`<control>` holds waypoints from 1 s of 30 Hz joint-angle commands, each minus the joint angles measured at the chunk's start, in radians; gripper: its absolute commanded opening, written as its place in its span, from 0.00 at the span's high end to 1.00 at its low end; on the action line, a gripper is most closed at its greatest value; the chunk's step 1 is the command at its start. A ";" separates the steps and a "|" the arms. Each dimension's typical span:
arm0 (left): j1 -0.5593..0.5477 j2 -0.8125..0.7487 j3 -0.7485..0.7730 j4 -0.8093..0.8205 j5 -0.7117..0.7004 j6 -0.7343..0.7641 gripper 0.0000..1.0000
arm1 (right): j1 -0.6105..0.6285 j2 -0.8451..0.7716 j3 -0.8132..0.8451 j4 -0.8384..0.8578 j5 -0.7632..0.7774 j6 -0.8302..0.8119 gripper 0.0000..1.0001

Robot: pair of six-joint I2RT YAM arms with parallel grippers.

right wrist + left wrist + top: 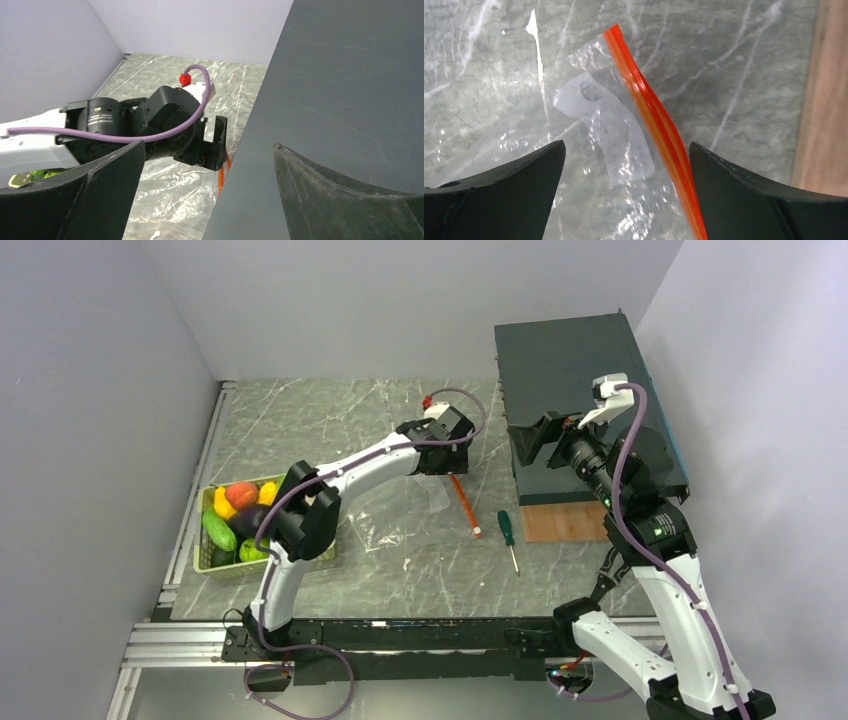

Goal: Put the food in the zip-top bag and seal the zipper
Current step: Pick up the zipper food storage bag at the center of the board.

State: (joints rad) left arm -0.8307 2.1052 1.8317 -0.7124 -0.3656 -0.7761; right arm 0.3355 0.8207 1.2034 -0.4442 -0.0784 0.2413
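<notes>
The clear zip-top bag [415, 525] lies flat in the middle of the table. Its red-orange zipper [462, 502] runs along the right edge, with the white slider [477, 532] at the near end. My left gripper [442, 462] is open over the bag's far end. In the left wrist view the zipper [656, 122] runs between the spread fingers [511, 192], close to the right one, beside a white label [611, 132]. The food [240, 515] sits in the green basket [205, 565] at the left. My right gripper [527, 443] is open and empty over the dark box [570, 365].
A green-handled screwdriver [507, 528] lies right of the zipper. A wooden board [565, 522] sits in front of the dark box, whose top fills the right of the right wrist view [345, 90]. The left arm's wrist [170, 115] also shows there, above the bag [170, 195].
</notes>
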 commanded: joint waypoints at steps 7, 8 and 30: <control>0.012 0.129 0.068 0.067 -0.051 0.169 0.00 | 0.002 0.003 0.009 0.027 0.032 -0.025 0.00; 0.013 0.141 0.072 0.063 -0.048 0.181 0.01 | 0.003 0.004 0.009 0.027 0.030 -0.025 0.00; 0.124 -0.401 -0.289 0.227 0.427 0.398 1.00 | 0.003 0.015 -0.063 0.131 -0.026 0.074 0.00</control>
State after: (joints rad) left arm -0.7471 1.8645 1.5894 -0.5766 -0.1471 -0.4648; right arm 0.3355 0.8577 1.1851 -0.4252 -0.0685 0.2634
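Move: The bag's orange zipper strip lies under the open left fingers, its middle about 3 cm back, 1 cm right and some 7 cm below; its far end reaches just ahead of them. The clear bag body spreads about 10 cm left and 6 cm back, and the green screwdriver lies roughly 16 cm back and 12 cm right. From the right hand, the strip's middle is some 11 cm left, 5 cm ahead and 36 cm below. Onto the zipper strip, nearer its far end than its middle, the left hand sinks about 6 cm with open fingers, edging slightly forward, then shuts them and pinches the strip. Keeping hold, it lifts some 10 cm while drawing a little back and left, away from the screwdriver, the wrist turning about 10 degrees clockwise as it leaves the table. ##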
